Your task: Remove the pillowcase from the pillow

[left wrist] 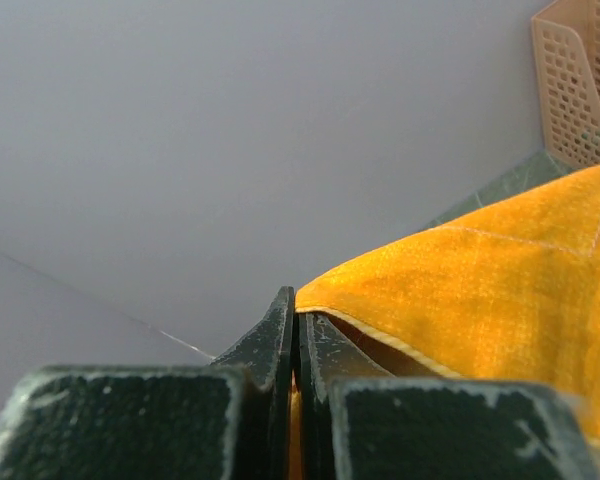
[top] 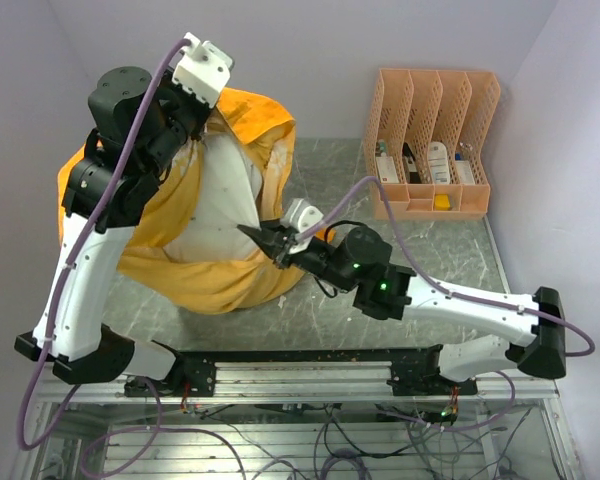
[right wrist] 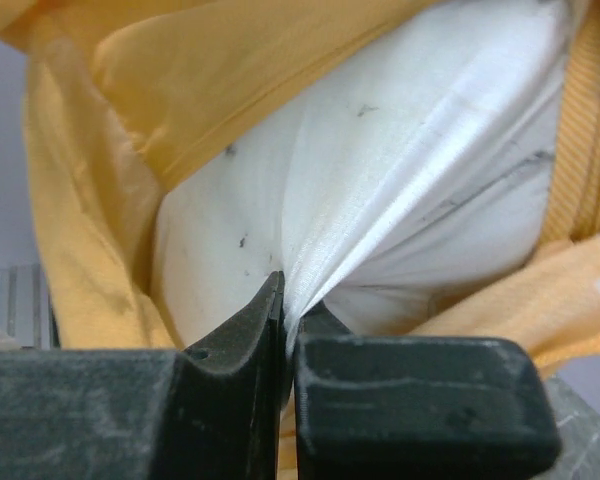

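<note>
The orange-yellow pillowcase (top: 210, 275) lies bunched around the off-white pillow (top: 220, 205) at the table's left. The pillow's middle shows through the case's opening. My left gripper (top: 193, 140) is raised at the pillow's far end, shut on an edge of the pillowcase (left wrist: 500, 300); orange fabric shows between its jaws (left wrist: 297, 330). My right gripper (top: 263, 240) is at the pillow's near right side, shut on a pinch of the white pillow fabric (right wrist: 380, 190), which stretches taut from its jaws (right wrist: 288, 300). The printed face is mostly out of view.
A peach plastic file organizer (top: 432, 140) with small items stands at the back right. The grey marbled table (top: 420, 250) shows to the right of the pillow. Walls close in at back and sides. The arms' rail (top: 300, 365) runs along the near edge.
</note>
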Controlling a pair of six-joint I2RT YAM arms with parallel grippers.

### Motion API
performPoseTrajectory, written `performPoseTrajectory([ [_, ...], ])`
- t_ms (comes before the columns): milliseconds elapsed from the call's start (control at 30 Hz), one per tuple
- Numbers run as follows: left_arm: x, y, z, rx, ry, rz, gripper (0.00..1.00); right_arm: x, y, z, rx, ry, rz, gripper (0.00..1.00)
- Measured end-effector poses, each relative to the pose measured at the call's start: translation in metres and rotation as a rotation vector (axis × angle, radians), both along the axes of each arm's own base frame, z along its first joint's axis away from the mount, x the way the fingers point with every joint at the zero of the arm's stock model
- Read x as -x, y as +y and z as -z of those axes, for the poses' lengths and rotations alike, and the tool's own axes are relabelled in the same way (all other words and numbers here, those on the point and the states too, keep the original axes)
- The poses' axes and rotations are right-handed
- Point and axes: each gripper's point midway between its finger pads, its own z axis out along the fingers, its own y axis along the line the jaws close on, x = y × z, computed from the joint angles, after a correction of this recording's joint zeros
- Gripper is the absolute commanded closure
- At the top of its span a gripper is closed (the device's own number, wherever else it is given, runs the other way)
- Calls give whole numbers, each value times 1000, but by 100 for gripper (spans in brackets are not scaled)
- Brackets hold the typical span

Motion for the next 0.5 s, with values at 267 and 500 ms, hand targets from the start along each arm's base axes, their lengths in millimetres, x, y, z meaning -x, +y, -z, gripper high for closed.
performPoseTrajectory([
  [267, 31, -21, -11, 128, 77, 163, 93, -13, -19, 7, 3, 18, 53, 100],
  [500, 34, -53, 71, 179, 362, 279, 93, -28, -27, 24, 44, 77, 52, 43],
])
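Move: The left hand already holds an edge of the pillowcase. From it the white bulk of the pillow lies about 13 cm back, level sideways and some 18 cm lower, while the pillowcase's loose flap stands about 7 cm to its right and 1 cm ahead, nearly level in height. The right hand already pinches the pillow's cloth; the bulk lies about 5 cm ahead, 6 cm left and 5 cm below, and the pillowcase's near hem 12 cm back, 6 cm left and 12 cm lower. The right fingers keep their pinch on the drawn-out white cloth for most of the way, then part and let go as that hand eases about 4 cm forward, right and down. The left hand, still gripping the pillowcase's edge, draws back and right, then drops about 7 cm towards the pillow, its fingers tipping downward some 20 degrees and swinging clockwise. ##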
